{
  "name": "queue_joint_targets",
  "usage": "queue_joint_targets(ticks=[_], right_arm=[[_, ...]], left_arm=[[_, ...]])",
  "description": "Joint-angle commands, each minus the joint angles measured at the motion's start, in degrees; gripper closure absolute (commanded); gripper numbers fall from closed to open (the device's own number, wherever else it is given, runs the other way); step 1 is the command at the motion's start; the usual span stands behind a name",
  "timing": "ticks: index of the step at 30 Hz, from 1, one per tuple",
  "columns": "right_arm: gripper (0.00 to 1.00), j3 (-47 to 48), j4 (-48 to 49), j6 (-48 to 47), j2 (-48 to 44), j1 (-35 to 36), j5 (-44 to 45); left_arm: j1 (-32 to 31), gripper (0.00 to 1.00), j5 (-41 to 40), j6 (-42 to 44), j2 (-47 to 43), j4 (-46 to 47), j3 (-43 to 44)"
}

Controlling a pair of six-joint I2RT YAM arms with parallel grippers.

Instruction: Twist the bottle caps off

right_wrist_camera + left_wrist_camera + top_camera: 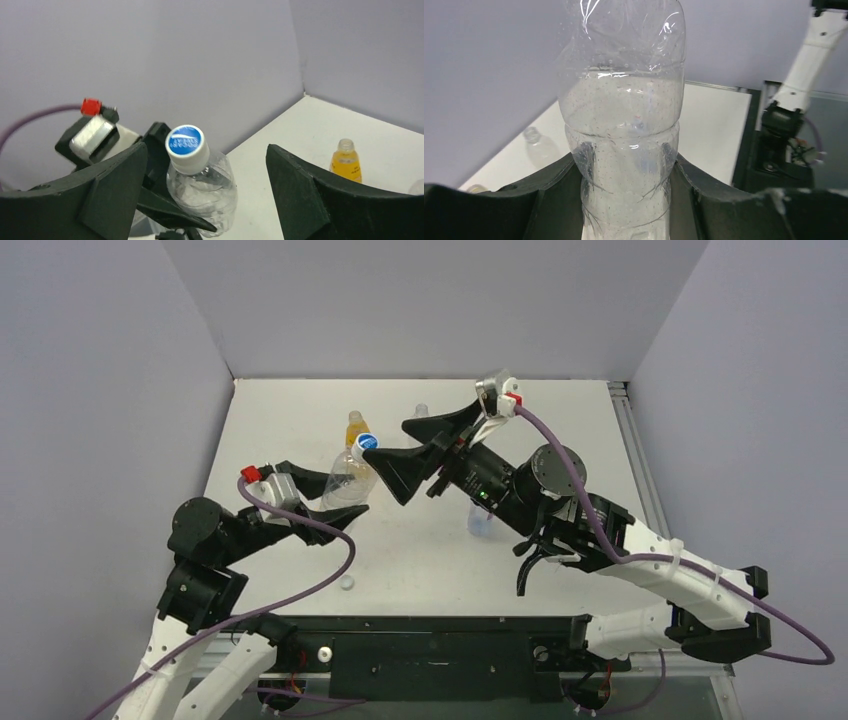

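My left gripper [340, 495] is shut on a clear bottle [345, 480] and holds it tilted above the table; in the left wrist view the bottle [624, 125] fills the space between both fingers. Its white cap with a blue top [366, 443] is on. My right gripper [385, 438] is open, its fingers on either side of that cap [186, 141], apart from it, with the left finger closer. A yellow-orange bottle [355, 427] stands behind, its neck open [345, 162]. Its yellow cap is out of view.
A clear bottle [421, 412] stands at the back of the table and shows in the left wrist view [538, 145]. A short bottle with a bluish label [480, 520] stands under my right arm. A small white cap [347, 582] lies near the front edge.
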Motion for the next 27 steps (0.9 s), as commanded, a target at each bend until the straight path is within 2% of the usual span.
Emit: queue_joint_targets(ticks=[1, 4, 8, 13, 17, 22, 27], right_arm=[[0.17, 12.6, -7.8, -4.1, 6.5, 5.3, 24.8], [0.17, 16.9, -9.5, -5.1, 10.5, 7.6, 28.0], [0.18, 18.6, -7.7, -5.1, 13.0, 8.1, 27.1], [0.23, 20.8, -8.1, -4.9, 15.7, 8.0, 26.8], [0.35, 20.7, -7.4, -4.5, 16.1, 8.0, 26.4], [0.56, 20.4, -6.3, -3.9, 16.2, 7.8, 26.1], [0.72, 19.3, -5.7, -3.3, 16.0, 7.5, 25.7]], left_arm=[[-0.1, 0.84, -14.6, 8.8, -1.1, 6.2, -2.3], [-0.2, 0.84, -15.8, 11.1, -0.9, 6.0, -2.7], [-0.3, 0.84, -16.2, 11.8, -1.1, 4.9, -3.1], [-0.3, 0.85, -16.6, 12.1, -2.0, 4.4, -3.9], [-0.3, 0.85, -16.7, 12.2, -2.3, 4.3, -4.3], [-0.3, 0.86, -17.2, 11.9, -2.5, 4.4, -4.6], [-0.3, 0.87, -17.3, 11.9, -2.6, 4.1, -4.8]])
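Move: The blue-and-white cap, still on the clear bottle that the left hand holds, is about 3 cm to the right hand's left, level with it fore and aft and 1 cm higher. Roughly 35 cm farther out than the right hand and 30 cm lower stand the yellow bottle, 7 cm to its left, and an open clear bottle, 4 cm to its right. From the left hand the cap is some 12 cm up and 3 cm to the right. Arcing up and over, the right hand rises nearly 4 cm, then sinks a little more than that while travelling about 5 cm left and 4 cm forward, turning some 20 degrees clockwise. Once there, its wide-open fingers close in on the cap from both sides. The left hand keeps its grip, carrying the bottle forward and somewhat left, turning it counter-clockwise, then easing almost to a stop. ##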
